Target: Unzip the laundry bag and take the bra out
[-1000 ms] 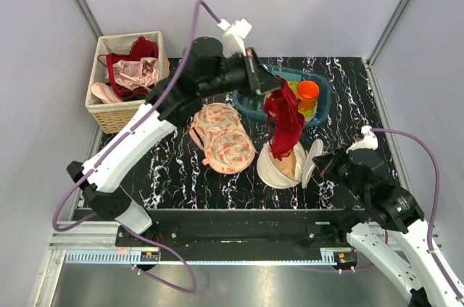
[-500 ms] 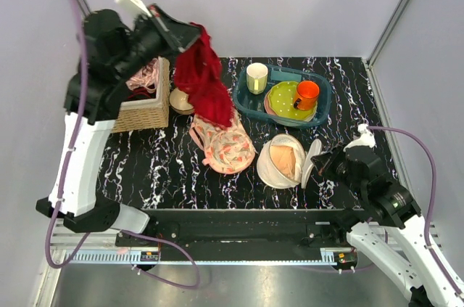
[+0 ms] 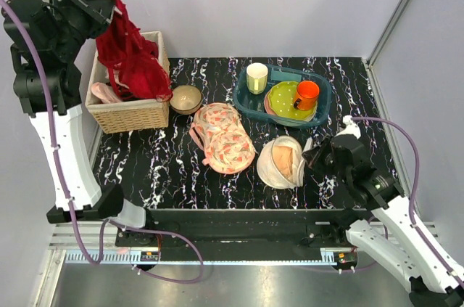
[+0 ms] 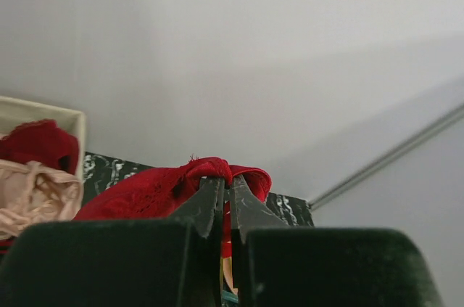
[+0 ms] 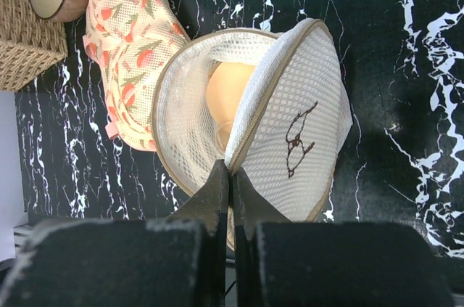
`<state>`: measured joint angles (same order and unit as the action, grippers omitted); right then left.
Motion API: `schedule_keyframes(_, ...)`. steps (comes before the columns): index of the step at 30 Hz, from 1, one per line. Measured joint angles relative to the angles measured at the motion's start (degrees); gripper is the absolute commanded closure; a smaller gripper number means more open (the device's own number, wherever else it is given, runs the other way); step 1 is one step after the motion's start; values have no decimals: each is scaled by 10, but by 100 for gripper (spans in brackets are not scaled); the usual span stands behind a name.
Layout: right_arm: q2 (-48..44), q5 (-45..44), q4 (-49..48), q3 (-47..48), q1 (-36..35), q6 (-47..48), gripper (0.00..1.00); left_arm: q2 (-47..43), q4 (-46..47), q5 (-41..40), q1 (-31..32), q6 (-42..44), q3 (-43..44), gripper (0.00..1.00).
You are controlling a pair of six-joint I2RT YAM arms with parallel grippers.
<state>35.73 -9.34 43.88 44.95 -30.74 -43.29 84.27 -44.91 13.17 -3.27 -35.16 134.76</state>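
The round white mesh laundry bag lies unzipped near the table's front, its lid folded up to the right. A peach item shows inside it. My right gripper is shut on the lid's zipped edge. A red lace bra hangs from my left gripper, whose jaws are closed on its fabric. That gripper is raised high at the back left, and the bra dangles over the wicker basket.
The basket holds pink and red garments. A flat floral-print cloth lies left of the bag. A wooden bowl sits by the basket. The blue tray carries a green spotted plate, an orange cup and a pale mug.
My left arm has swung up and leftward, carrying the red bra from above the bag to over the basket. The right gripper has kept its hold on the bag's lid.
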Motion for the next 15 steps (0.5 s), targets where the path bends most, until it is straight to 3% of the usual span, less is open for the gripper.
schedule_keyframes(8, 70, 12, -54, -11, 0, 9, 100, 64, 30, -36, -76, 5, -46, 100)
schedule_keyframes(15, 144, 23, -104, -12, 0, 26, 100, 109, 82, -117, -93, 16, -191, 100)
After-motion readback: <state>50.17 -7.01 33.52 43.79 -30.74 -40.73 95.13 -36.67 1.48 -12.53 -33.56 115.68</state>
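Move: The left hand, high up with the red bra hanging from it, has the wicker basket's middle about 18 cm ahead, 13 cm left and 45 cm below. The brown bowl stands 19 cm right of the basket, level with it. The right hand, pinching the laundry bag's flap, has the bag's middle about 6 cm ahead, 7 cm left and 10 cm below; the floral bag lies 14 cm left of and 8 cm beyond that. Still pinching the red bra, the left hand sinks some 18 cm while going about 13 cm forward and 12 cm left towards the basket, swinging counter-clockwise and tipping its fingers downward, the descent quickening. The right hand keeps its pinch on the laundry bag's flap and draws it forward, down and left, about 5 cm in all, in over the bag's mouth. ##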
